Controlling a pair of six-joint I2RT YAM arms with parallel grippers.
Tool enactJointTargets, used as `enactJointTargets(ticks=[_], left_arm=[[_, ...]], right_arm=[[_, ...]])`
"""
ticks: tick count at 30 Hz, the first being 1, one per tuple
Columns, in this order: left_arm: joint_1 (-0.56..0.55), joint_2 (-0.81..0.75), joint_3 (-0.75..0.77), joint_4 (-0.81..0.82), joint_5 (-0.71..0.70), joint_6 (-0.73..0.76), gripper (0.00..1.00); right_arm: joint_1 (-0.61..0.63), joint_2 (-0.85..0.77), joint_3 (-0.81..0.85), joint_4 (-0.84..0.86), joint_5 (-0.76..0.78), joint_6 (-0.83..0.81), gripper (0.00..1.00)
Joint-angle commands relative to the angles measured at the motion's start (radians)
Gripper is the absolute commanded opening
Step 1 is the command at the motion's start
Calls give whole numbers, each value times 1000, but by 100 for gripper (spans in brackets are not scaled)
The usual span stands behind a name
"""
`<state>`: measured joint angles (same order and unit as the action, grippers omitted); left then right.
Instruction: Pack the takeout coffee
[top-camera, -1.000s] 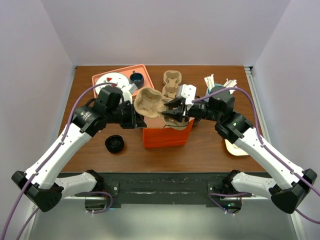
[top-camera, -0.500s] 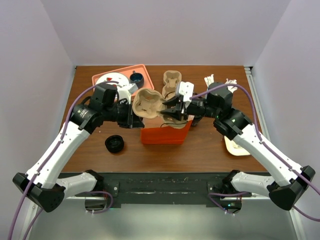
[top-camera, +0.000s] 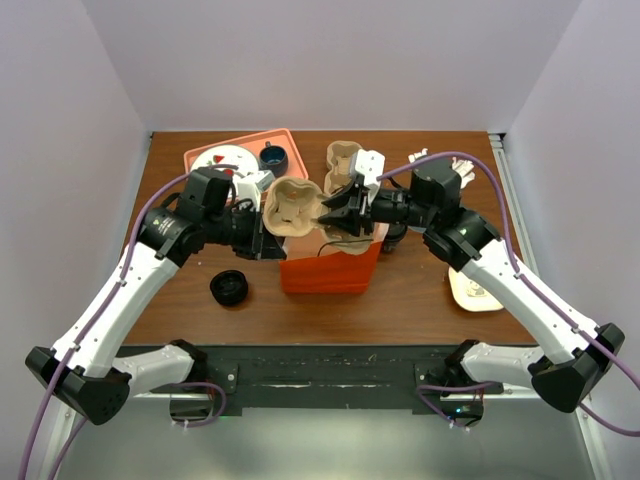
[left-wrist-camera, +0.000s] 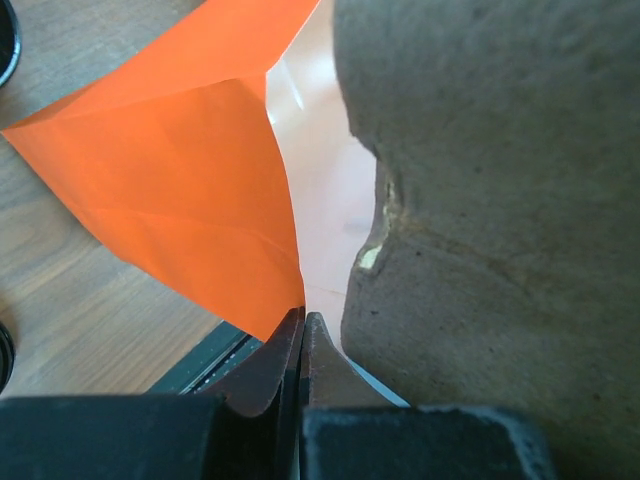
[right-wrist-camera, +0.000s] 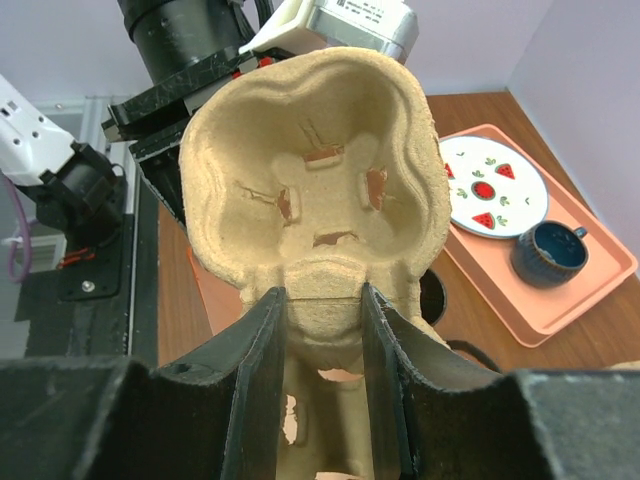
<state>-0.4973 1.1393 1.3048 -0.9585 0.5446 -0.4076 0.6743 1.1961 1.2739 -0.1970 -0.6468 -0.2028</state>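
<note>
An orange paper bag (top-camera: 330, 268) stands open at mid-table. My left gripper (top-camera: 272, 243) (left-wrist-camera: 302, 318) is shut on its left rim (left-wrist-camera: 200, 190). My right gripper (top-camera: 335, 215) (right-wrist-camera: 322, 297) is shut on the narrow middle of a tan pulp cup carrier (top-camera: 294, 208) (right-wrist-camera: 310, 170) and holds it over the bag's left half. The carrier's underside (left-wrist-camera: 500, 200) fills the right half of the left wrist view. A black round lidded cup (top-camera: 229, 288), the takeout coffee as far as I can tell, stands on the table left of the bag, apart from both grippers.
A second pulp carrier (top-camera: 343, 165) lies behind the bag. An orange tray (top-camera: 205, 152) (right-wrist-camera: 590, 290) at the back left holds a watermelon plate (right-wrist-camera: 492, 185) and a blue cup (top-camera: 273, 157) (right-wrist-camera: 545, 255). An open dark cup (right-wrist-camera: 432, 295) sits just past the carrier. White sticks (top-camera: 420, 157) are at the back right.
The right gripper has carried the carrier a little toward the back and left. The left gripper and the bag's rim have shifted only slightly. Both grips are unchanged.
</note>
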Motion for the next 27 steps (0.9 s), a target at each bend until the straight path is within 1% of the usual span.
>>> enactJointTargets(ticks=[1,2,4,6,10,13,14,15,16,17,18,21,27], left_arm=[[-20,4,8,-43,121,56,0],[-20,2,8,-43,121,55,0],[-21,0,8,-42,129,53,0],[-20,0,7,-45,130,56,0],[-20,-3,5,-51,143,61,0],[-20,-6,13,-60,130,67,1],[-18,-3,30,-74,95,66,7],[-21,-3,45,-82,69,62,21],[-20,-3,59,-89,48,61,24],[-20,-4,95,-95,-6,53,27],[-20,-4,115,-101,-38,46,32],[-20,-16,177,-105,-158,-3,39],[-20,-79,169,-46,-268,-102,43]], right_arm=[[16,-9,62,189,-56,97,9],[16,-9,59,192,-65,138,8],[18,-10,41,261,-85,173,9],[18,-10,28,290,-82,224,8],[18,-13,12,327,-67,249,8],[18,-18,12,302,-53,217,8],[16,-21,13,285,-51,209,8],[18,-24,16,268,-51,209,8],[18,-27,13,239,-51,172,8],[18,-32,7,231,-53,171,8],[16,-36,1,228,-53,171,8],[18,-67,-40,238,-44,189,8],[16,-95,-56,226,-27,180,8]])
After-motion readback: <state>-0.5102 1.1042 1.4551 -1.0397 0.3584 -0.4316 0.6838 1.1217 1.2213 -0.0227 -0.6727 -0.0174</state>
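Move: The left hand pinches the left rim of the orange bag, whose middle is about 11 cm to its right, level ahead, and some 12 cm lower. The bag lies about 5 cm back, 1 cm right and 22 cm below the right hand, which holds the cup carrier just under its fingers. The black lid is on the table, about 17 cm left of the left hand and level ahead; the lidded cup is 19 cm right of the right hand and 8 cm farther out. The left hand opens off the bag's rim, then rises 4 cm, while the right lifts the carrier about 4 cm. ##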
